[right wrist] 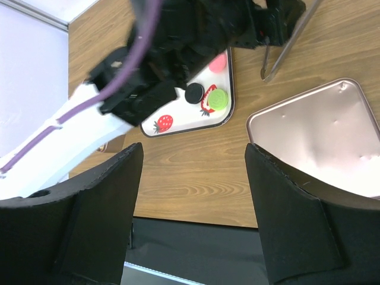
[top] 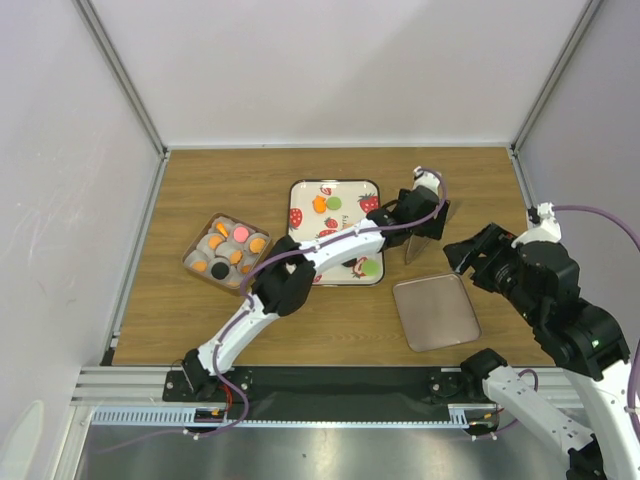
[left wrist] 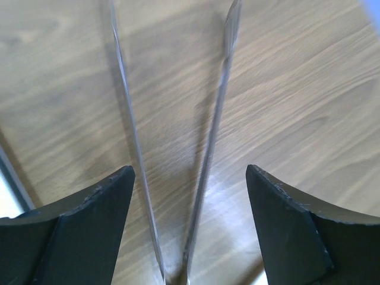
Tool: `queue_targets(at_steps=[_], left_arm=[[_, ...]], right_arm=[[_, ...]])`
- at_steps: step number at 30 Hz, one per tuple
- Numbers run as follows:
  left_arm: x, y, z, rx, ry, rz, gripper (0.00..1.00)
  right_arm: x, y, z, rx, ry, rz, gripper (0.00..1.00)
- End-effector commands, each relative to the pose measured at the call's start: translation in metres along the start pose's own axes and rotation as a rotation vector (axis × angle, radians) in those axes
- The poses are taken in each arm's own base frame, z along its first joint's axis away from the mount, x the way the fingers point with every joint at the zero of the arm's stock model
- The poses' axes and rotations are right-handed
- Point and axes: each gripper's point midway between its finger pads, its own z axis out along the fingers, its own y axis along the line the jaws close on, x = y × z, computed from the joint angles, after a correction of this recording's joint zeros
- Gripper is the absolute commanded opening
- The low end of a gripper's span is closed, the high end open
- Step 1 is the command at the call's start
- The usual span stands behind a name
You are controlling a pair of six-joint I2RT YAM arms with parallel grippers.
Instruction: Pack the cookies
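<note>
Orange, pink and black cookies (top: 228,250) fill a brown box at the left. More cookies (top: 327,204) lie on the white strawberry tray (top: 300,190); the right wrist view shows a green one (right wrist: 217,98), a black one (right wrist: 193,92) and a pink one (right wrist: 218,61). Metal tongs (top: 428,238) stand on the wood to the right of that tray. My left gripper (top: 420,203) reaches over the tray to them. In the left wrist view it (left wrist: 190,169) is open, and both tong arms (left wrist: 133,142) run between its fingers without touching them. My right gripper (top: 468,256) hangs open and holds nothing.
An empty silver tin (top: 436,312) lies at the front right, seen close in the right wrist view (right wrist: 320,136). The left arm stretches diagonally across the strawberry tray. Grey walls close in the table on three sides, and a black rail runs along its near edge.
</note>
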Motion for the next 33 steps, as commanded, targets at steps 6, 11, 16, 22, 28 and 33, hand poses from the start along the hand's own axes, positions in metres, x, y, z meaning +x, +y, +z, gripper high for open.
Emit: queue_targets(at_steps=[6,11,16,22,28,33], left_arm=[[-0.115,-0.016,-0.105,0.042,-0.156,-0.086,0.68],[-0.067,0.023,-0.143,-0.104,-0.024,-0.217,0.55],[-0.037,0.042,-0.194,-0.125,0.027,-0.328,0.55],[0.036,0.057,-0.221,-0.196,0.173,-0.344,0.54],[0.081,0.046,-0.224,-0.181,0.27,-0.307,0.52],[0.093,0.039,-0.229,-0.124,0.293,-0.269,0.53]], right_arm=[[-0.032,0.012,-0.007,-0.003,-0.089,-0.022,0.77],[-0.04,0.015,0.005,0.022,-0.102,-0.054,0.77],[-0.038,0.02,0.021,0.019,-0.091,-0.087,0.78],[-0.03,0.013,0.042,0.052,-0.075,-0.126,0.79],[-0.016,-0.01,0.066,0.143,-0.038,-0.145,0.78],[0.003,-0.052,0.093,0.281,0.032,-0.133,0.77]])
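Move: The tongs lie already free between the left hand's open fingers, about 5 cm below and hardly 2 cm back and left. From that hand the grey lid is some 24 cm back and 2 cm left, the cookie tray 24 cm left and 4 cm back, the filled box 49 cm left and 8 cm back. The right hand has the lid about 28 cm below, 3 cm back and 2 cm right, with the tongs 17 cm ahead, 1 cm left and equally low. The tongs are left on the table as the left hand rises clear by about 13 cm, then swings back and left and sinks almost to its first height beyond the tray's front right corner, some 25 cm off, fingers narrowing partway and wrist tipping down about 20 degrees. The right hand eases forward over the lid, first slightly up, then down about 5 cm, rolling its left side lower, fingers still open. ##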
